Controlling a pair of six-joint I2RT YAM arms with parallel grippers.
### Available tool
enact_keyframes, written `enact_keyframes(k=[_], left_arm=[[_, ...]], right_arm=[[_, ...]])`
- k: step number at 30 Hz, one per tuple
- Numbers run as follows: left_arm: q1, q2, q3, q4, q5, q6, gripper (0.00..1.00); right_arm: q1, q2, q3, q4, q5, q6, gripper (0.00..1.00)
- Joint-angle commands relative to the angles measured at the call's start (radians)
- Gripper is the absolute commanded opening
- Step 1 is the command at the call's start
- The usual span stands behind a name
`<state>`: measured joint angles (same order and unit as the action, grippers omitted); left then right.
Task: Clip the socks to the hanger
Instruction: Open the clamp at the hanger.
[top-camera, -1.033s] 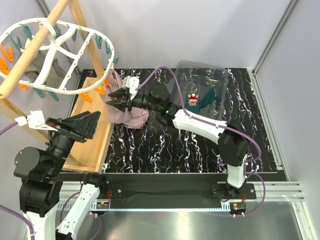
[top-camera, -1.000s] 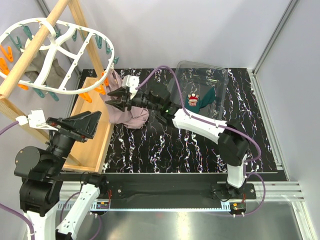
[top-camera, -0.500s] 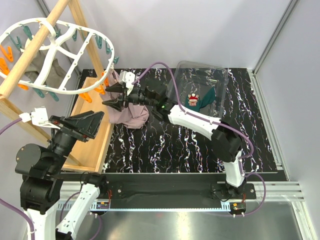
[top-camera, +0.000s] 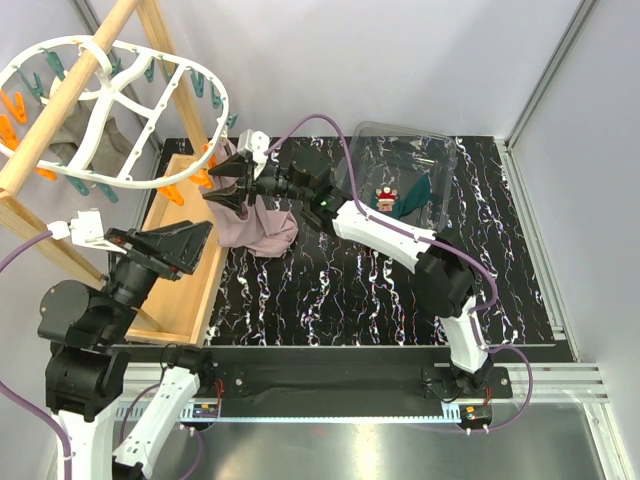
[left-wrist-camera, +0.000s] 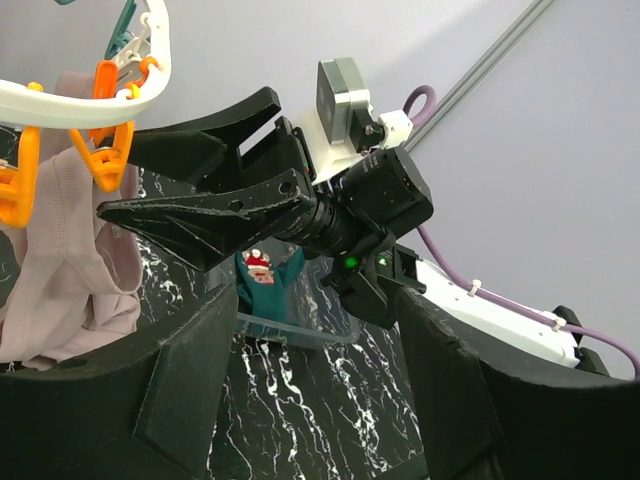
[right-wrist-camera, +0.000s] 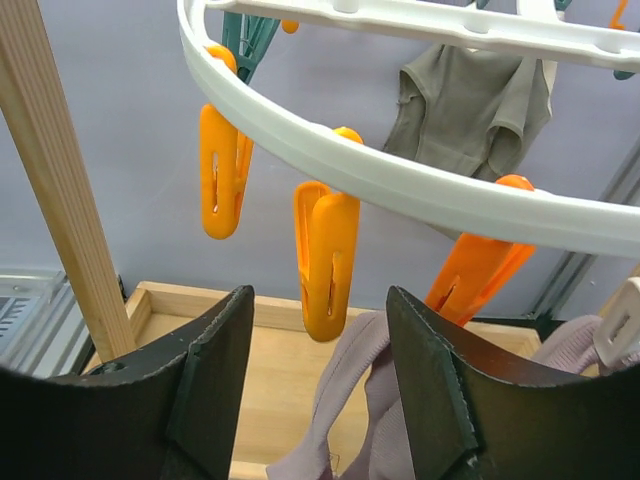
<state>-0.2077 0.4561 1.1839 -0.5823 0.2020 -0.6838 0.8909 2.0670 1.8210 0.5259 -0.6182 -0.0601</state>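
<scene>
The white oval hanger (top-camera: 150, 130) hangs at the far left with teal and orange pegs; its rim also shows in the right wrist view (right-wrist-camera: 400, 180). My right gripper (top-camera: 225, 185) is part open and closing at the hanger's right edge. In the right wrist view (right-wrist-camera: 318, 300) an orange peg (right-wrist-camera: 327, 260) hangs between its fingertips. The teal-green socks (top-camera: 400, 195) lie in a clear bin; the one with the Christmas figure (left-wrist-camera: 262, 285) shows in the left wrist view. My left gripper (top-camera: 185, 245) is open and empty, at the left, pointing at the right gripper (left-wrist-camera: 200, 215).
A mauve-pink cloth (top-camera: 255, 225) hangs from the hanger down to the table. A grey cloth (right-wrist-camera: 470, 95) is clipped at the far side. A wooden pole frame (top-camera: 70, 100) carries the hanger above a wooden tray (top-camera: 185, 300). The clear bin (top-camera: 400, 160) stands at the back.
My right gripper has moved only slightly, staying by the orange pegs at the hanger's rim. The left gripper has barely shifted.
</scene>
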Motion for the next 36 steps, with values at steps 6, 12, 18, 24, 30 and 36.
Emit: enact_keyframes(k=[6,12,18,24,30,36], left_arm=[[-0.001,0.082,0.048,-0.010,-0.056,-0.036,0.70],[0.001,0.150,0.104,-0.051,-0.093,-0.042,0.70],[0.001,0.205,0.154,-0.086,-0.104,-0.037,0.70],[0.001,0.220,0.174,-0.132,-0.167,-0.042,0.70],[-0.001,0.292,0.200,-0.146,-0.256,-0.013,0.69],[-0.001,0.335,0.200,-0.096,-0.286,-0.028,0.68]], right_arm=[[-0.003,0.038,0.072,0.049,-0.058,0.081,0.58],[-0.003,0.047,0.087,0.066,-0.069,0.121,0.43],[-0.003,0.045,0.089,0.077,-0.063,0.138,0.35],[-0.004,0.036,0.101,0.043,-0.061,0.158,0.00],[-0.003,-0.042,0.087,-0.050,-0.057,0.183,0.00],[-0.003,-0.119,0.089,-0.191,-0.057,0.194,0.00]])
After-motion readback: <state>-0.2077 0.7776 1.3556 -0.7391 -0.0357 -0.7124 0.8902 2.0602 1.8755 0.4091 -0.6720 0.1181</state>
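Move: The middle orange clamp on the hanger's near right rim sits between and just beyond the right gripper's open tips, about 2 cm to its left and 2 cm up. The next orange clamp is some 5 cm nearer the base and 5 cm left of it; the other orange one hangs about 6 cm farther out. From the open, empty left gripper, the middle clamp is about 16 cm ahead, 5 cm left and 4 cm down. Ease the right gripper about 1 cm left and back, close it from wide open until it pinches the middle clamp's lower end, and keep the pinch with a slight roll. Meanwhile bring the left gripper, still open, about 8 cm forward in two spurts towards that clamp, sinking a little, tipping down nearly 20 degrees and turning somewhat counter-clockwise. ##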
